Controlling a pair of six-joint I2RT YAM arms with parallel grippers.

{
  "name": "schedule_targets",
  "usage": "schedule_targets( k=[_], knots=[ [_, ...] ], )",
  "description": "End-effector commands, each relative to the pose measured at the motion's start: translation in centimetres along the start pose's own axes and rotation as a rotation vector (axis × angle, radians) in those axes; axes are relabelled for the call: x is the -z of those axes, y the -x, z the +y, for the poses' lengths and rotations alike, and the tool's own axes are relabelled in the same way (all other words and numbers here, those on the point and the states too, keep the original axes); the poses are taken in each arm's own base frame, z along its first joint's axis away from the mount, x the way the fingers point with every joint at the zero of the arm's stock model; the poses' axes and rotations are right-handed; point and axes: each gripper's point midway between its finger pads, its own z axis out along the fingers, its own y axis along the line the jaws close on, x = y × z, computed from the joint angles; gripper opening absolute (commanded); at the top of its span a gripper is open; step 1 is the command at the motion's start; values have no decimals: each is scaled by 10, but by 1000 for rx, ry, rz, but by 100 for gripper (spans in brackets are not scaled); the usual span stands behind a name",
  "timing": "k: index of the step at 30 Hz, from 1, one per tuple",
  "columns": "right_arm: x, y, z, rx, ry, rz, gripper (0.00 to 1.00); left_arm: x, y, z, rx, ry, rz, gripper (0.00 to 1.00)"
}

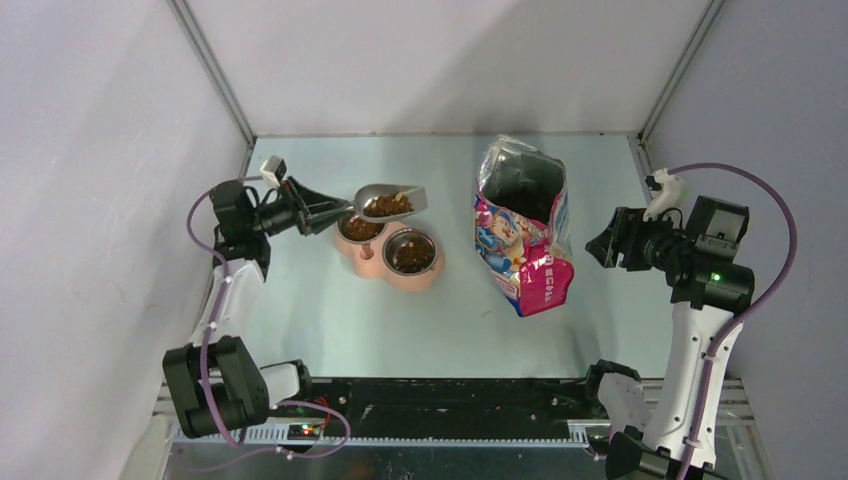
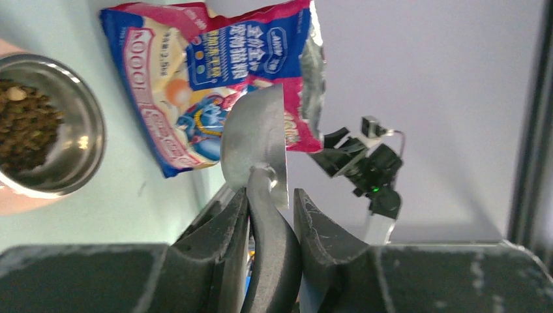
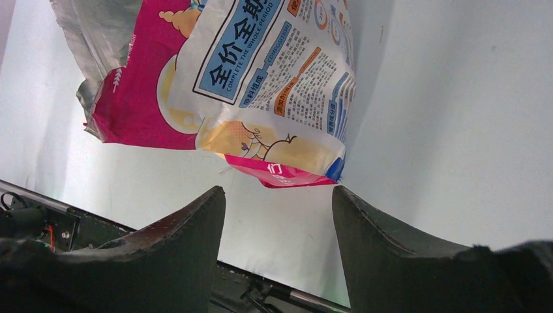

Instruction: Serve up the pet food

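Observation:
My left gripper [image 1: 337, 213] is shut on the dark handle [image 2: 274, 248] of a grey metal scoop [image 1: 390, 202]. The scoop carries brown pet food [image 1: 389, 207] and hangs over the far side of a pink double-bowl feeder [image 1: 372, 264]. Both steel bowls, the left one [image 1: 360, 229] and the right one [image 1: 412, 252], hold kibble. The left wrist view shows the scoop's underside [image 2: 257, 140] and one filled bowl [image 2: 85, 140]. The printed food bag [image 1: 525, 235] stands open right of the middle of the table. Right of it my right gripper [image 1: 600, 247] is open and empty, facing the bag [image 3: 261, 78].
Grey walls close in the table on the left, back and right. A black rail [image 1: 450, 395] runs along the near edge between the arm bases. Bare tabletop [image 1: 330, 320] lies in front of the feeder and the bag.

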Motion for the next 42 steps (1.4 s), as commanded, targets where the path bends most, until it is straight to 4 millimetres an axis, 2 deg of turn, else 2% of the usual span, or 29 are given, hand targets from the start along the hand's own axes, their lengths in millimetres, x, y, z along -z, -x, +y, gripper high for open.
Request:
schedule_targets(
  k=[1,7,21,22,23,24,28,35,42],
  knots=[
    [1,3,3,-1,12,-25,64,13,-11,19,-124,111,-26,0],
    [-2,2,2,-23,22,-24,64,20,-6,43,-122,175,-81,0],
    [-5,-2,-3,-55,14,-28,64,38,21,108,-231,501,-201,0],
    [26,0,21,46,1,-154,64,38,22,110,-227,517,-196,0],
    [2,-3,2,-34,11,-54,64,39,24,114,-235,536,-198,0],
    [-1,-4,-1,-50,10,-38,64,39,25,116,-225,547,-193,0],
    [-3,-8,-3,-69,10,-14,64,36,23,119,-242,582,-156,0],
    [2,-18,6,-49,27,14,64,21,11,126,-461,736,-27,0],
    [2,-13,17,8,84,-11,65,9,14,106,-684,835,69,0]
  ],
)
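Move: The left gripper holds the loaded scoop out to its right, high over the bowl stand. The right-hand bowl, where the food goes, lies about 12 cm to this gripper's right, 4 cm ahead and some 26 cm below. The left-hand bowl is about 10 cm straight ahead at the same level as the right-hand one. The food bag stands roughly 38 cm to the right and 4 cm ahead. From the right gripper, the right-hand bowl lies about 37 cm left, 12 cm ahead and 25 cm below. Bring the left gripper down about 13 cm with the loaded scoop, easing it some 5 cm left on the way, to lower the scoop towards the right-hand bowl. Keep the grip shut on the handle and roll the wrist so its right side sinks, some 50 degrees in all. Finish by shifting back right a few centimetres and slightly up, still tipping the scoop's lip down over the bowl. ##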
